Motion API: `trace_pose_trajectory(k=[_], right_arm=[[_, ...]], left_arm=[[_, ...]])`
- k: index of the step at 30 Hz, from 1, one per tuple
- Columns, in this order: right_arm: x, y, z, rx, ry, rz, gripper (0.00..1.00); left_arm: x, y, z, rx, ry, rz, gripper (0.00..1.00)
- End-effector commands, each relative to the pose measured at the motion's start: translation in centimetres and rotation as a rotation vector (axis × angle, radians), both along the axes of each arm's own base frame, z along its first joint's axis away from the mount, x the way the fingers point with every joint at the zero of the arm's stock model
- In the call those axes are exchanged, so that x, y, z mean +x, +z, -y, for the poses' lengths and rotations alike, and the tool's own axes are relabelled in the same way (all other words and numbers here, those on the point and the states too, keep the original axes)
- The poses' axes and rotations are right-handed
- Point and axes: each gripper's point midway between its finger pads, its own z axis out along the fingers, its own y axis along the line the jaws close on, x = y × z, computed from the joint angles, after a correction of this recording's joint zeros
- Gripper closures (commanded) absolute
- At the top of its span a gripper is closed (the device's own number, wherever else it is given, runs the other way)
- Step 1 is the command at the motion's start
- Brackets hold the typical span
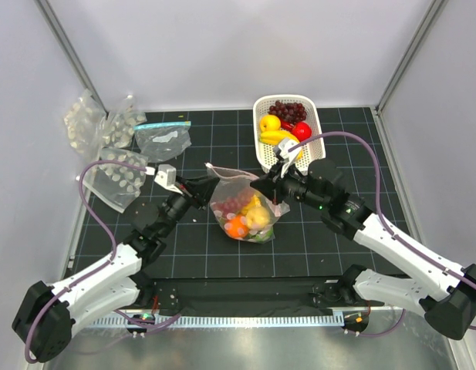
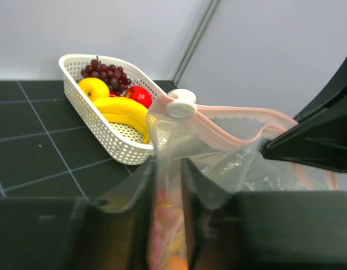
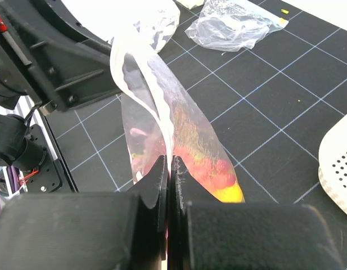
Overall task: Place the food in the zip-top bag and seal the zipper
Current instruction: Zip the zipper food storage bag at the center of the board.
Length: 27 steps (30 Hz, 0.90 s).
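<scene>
The zip-top bag (image 1: 244,210) hangs between my two grippers over the middle of the black mat, with grapes, an orange and yellow fruit inside. My left gripper (image 1: 209,183) is closing on its left mouth corner. In the left wrist view the fingers (image 2: 140,185) are still apart, with the bag's edge between them just below the white slider (image 2: 180,105) of the pinkish zipper (image 2: 240,121). My right gripper (image 1: 270,185) is shut on the right end. In the right wrist view its gripper (image 3: 172,166) pinches the bag's edge (image 3: 162,107).
A white basket (image 1: 260,150) at the back right holds grapes, a lemon, bananas and a red apple; it also shows in the left wrist view (image 2: 114,138). Spare dotted bags (image 1: 106,131) and a flat teal-strip bag (image 1: 162,139) lie at the back left.
</scene>
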Motion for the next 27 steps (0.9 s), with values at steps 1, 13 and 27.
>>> trace_pose_trajectory(k=[1,13,27], right_arm=[[-0.2,2.0,-0.1,0.051,0.009,0.038,0.99],[-1.9,3.9,-0.1,0.092,0.075,0.103,0.45],[-2.6,7.7,-2.6,0.077,0.183,0.223,0.42]], left_arm=[[0.7,3.1,-1.1,-0.068,0.062,0.045,0.82],[-3.6,5.9,3.0,-0.058,-0.226,0.107,1.00],[-5.1,5.7,4.9,-0.018,-0.304,0.088,1.00]])
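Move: The bag's edge below the zipper slider already stands between the left hand's half-open fingertips; the slider is roughly 4 cm ahead and 3 cm above. The bagged fruit lies some 9 cm back, 11 cm right and 10 cm below, the basket about 17 cm ahead, 24 cm right and 10 cm below. From the right hand, shut on the bag's rim, the slider is some 5 cm ahead, 13 cm left and 2 cm above. Left pinches the bag's slider end, drawing it some 6 cm back-right, slightly up; right releases, rising 6 cm. ##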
